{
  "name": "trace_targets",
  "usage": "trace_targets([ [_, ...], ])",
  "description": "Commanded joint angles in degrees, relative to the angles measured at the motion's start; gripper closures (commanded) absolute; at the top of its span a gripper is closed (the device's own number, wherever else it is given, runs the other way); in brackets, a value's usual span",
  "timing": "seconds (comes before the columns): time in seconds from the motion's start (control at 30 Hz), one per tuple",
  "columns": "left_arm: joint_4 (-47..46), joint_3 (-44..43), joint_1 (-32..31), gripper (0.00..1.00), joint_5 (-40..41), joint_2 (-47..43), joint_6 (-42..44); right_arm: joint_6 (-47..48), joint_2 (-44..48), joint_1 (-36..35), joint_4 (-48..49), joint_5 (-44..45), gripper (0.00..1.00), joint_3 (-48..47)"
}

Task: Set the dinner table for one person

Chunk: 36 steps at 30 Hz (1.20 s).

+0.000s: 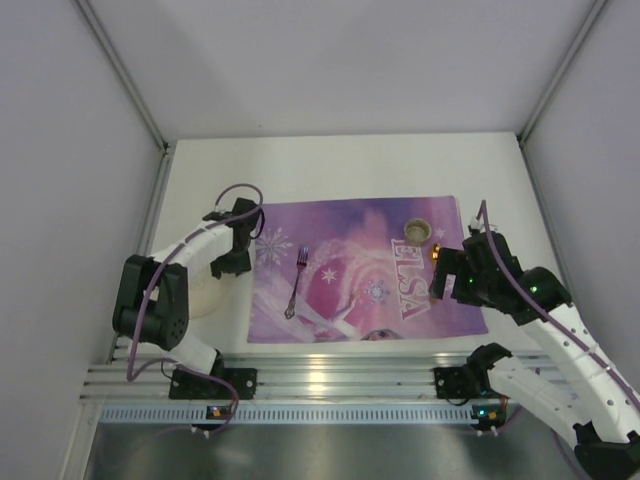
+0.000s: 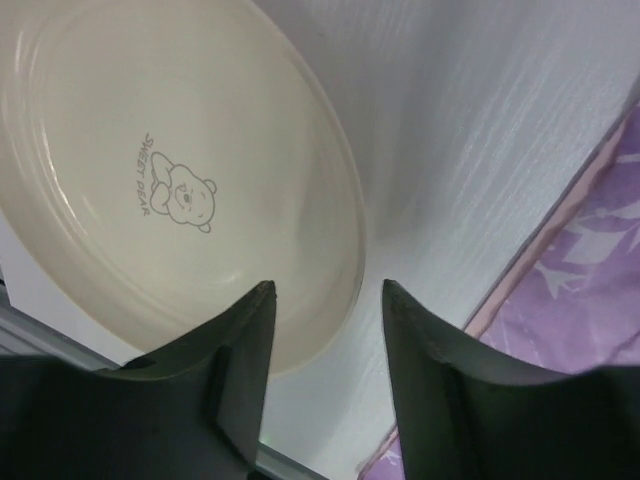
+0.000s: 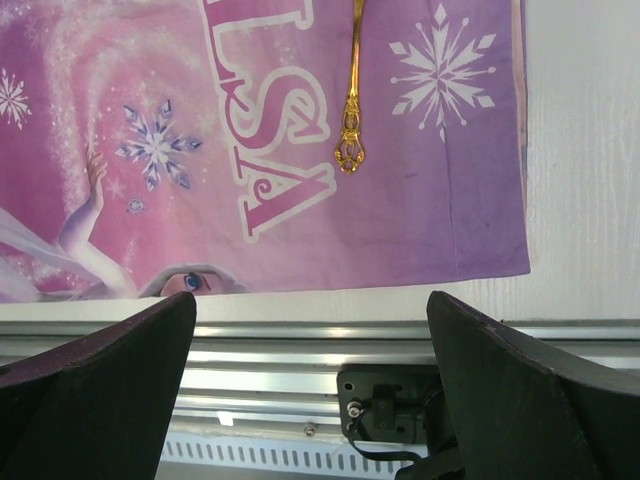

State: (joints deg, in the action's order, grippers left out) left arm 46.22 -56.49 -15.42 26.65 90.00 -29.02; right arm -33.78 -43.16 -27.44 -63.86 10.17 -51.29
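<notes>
The white dinner table (image 1: 350,165) carries a purple snowflake placemat (image 1: 340,225). A fork (image 1: 298,280) lies on its left part and a small cup (image 1: 417,231) stands at its far right. A cream plate (image 2: 150,170) with a bear print lies on the table left of the mat, partly under my left arm in the top view (image 1: 203,297). My left gripper (image 2: 325,290) is open and empty over the plate's rim. My right gripper (image 3: 310,300) is open wide and empty above the mat's near right corner. A gold spoon (image 3: 350,100) lies on the mat beyond it.
An aluminium rail (image 1: 320,380) with the arm bases runs along the table's near edge; it also shows in the right wrist view (image 3: 280,365). Grey walls enclose the table on the left, right and far sides.
</notes>
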Motion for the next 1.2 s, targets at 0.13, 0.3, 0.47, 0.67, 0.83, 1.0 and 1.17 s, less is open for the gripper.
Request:
trace_targets([
  [0.13,-4.5,0.9,2.6,0.72,0.2,5.4,-1.2,1.3,0.5,0.9,2.2,-0.4,0.00,0.2],
  [0.3,-5.7,1.1,4.6,0.92,0.0,6.2,-0.1,1.6,0.1,0.9,2.2,-0.8,0.00,0.1],
  [0.47,-5.7,-0.1,6.3,1.00,-0.2,6.3,0.9,1.5,0.4,0.8,2.1,-0.6,0.00,0.2],
  [0.67,1.4,-10.6,6.1,1.00,3.0,4.3,1.2,1.2,0.5,0.9,2.1,-0.2,0.00,0.2],
  [0.83,7.4,-20.6,2.2,1.00,5.7,3.8,1.4,1.3,-0.3,0.9,2.2,-0.5,0.00,0.1],
  [1.0,11.5,-28.9,-5.1,1.00,4.1,3.8,0.4,1.2,-0.6,0.9,2.6,-0.8,0.00,0.0],
  [1.17,12.1,-35.3,-17.2,1.00,3.1,5.4,-0.3,1.0,-0.4,0.9,2.5,-1.0,0.00,0.1],
])
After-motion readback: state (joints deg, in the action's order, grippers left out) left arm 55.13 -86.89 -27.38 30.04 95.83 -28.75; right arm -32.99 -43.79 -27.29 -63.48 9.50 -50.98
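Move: The plate's middle lies about 7 cm to the left of the left hand, roughly 1 cm back and 4 cm below, its right-hand rim already between the open fingers. The fork is some 14 cm to that hand's right, level with it and 5 cm lower; the placemat's middle is about 29 cm right and 2 cm ahead. From the idle right hand the plate lies about 50 cm left, 9 cm ahead and 15 cm below. The left fingers close on the plate's right-hand rim and pinch it as the hand sinks about 3 cm and eases 3 cm left. Then they keep their hold and lift roughly 15 cm, first swinging forward some 9 cm, then about 12 cm right towards the placemat, the fingertips tipping some 20 degrees forward. ##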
